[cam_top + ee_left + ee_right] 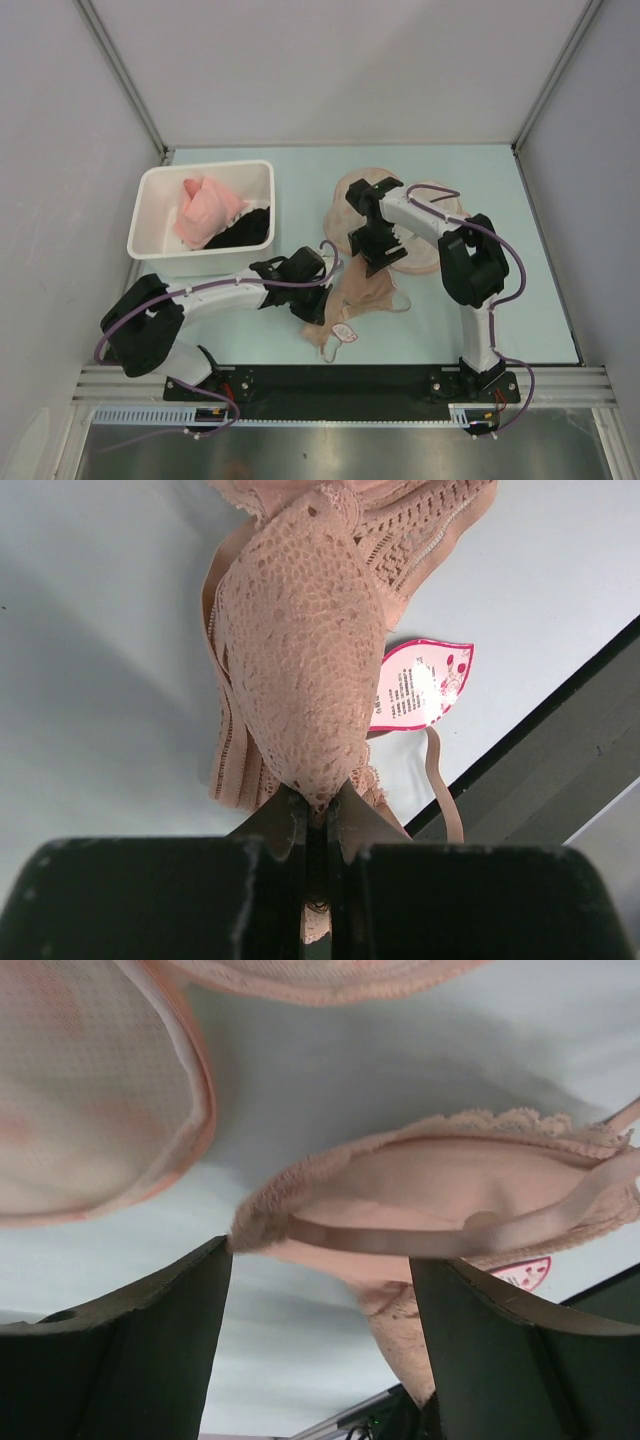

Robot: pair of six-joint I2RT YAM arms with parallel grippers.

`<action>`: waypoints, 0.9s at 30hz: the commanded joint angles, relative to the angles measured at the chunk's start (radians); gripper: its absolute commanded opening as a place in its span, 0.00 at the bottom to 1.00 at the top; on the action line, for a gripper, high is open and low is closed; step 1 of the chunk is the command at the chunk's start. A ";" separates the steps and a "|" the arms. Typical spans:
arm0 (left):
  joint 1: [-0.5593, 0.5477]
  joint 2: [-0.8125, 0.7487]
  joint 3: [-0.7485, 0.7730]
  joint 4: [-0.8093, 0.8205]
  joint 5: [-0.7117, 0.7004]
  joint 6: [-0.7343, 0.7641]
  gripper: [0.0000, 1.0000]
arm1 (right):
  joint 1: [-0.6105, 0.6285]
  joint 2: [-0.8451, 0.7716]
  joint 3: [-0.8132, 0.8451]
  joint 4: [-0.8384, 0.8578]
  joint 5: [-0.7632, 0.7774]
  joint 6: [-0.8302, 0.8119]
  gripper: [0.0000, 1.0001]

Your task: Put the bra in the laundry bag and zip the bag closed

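Observation:
The beige lace bra (365, 295) lies bunched on the pale table in front of the laundry bag (418, 260). My left gripper (312, 288) is shut on the edge of one lace cup (300, 650), and the bra's pink-and-white tag (415, 685) hangs beside it. The bag lies open, and its white mesh lining with a peach rim (90, 1090) shows in the right wrist view. My right gripper (375, 250) hovers open over the near edge of the bag. The other cup and a strap (450, 1190) lie just beyond its fingertips (225, 1250), with nothing held between them.
A white plastic bin (205, 167) stands at the back left with a pink cloth (205, 210) and a black garment (250, 232) in it. The black front rail (330, 382) runs close in front of the bra's tag. Grey walls enclose the table.

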 commanded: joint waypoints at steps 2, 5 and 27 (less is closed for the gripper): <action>-0.015 -0.029 -0.004 0.031 -0.008 -0.012 0.00 | -0.020 0.039 0.058 -0.022 0.072 0.035 0.76; -0.020 -0.027 -0.006 0.033 -0.008 -0.011 0.00 | -0.014 0.057 0.059 -0.010 0.072 0.030 0.74; 0.014 -0.055 0.043 -0.061 0.024 0.006 0.00 | 0.019 -0.470 -0.338 0.490 0.086 -0.268 0.00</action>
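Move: The bra's far edge lies almost under the open right fingers, about 2 cm back, 2 cm to the left and 2 cm lower. From there, the laundry bag's patterned half is roughly 10 cm ahead and 3 cm left, its mesh half some 6 cm ahead and 13 cm right, and the paper tag about 19 cm back and 7 cm left, all around 4 cm below. The left hand, already gripping the bra's other end, has that far edge some 14 cm ahead and 11 cm to its right, about level. The right fingers close from wide open to shut, pinching the edge and strap of the bra's free cup, after sinking about 2 cm and easing 1 to 2 cm forward. The right hand then draws the cloth up quickly, some 8 cm from its lowest point, its fingertips swinging about 15 degrees forward; the left hand keeps its grip, nearly still. ##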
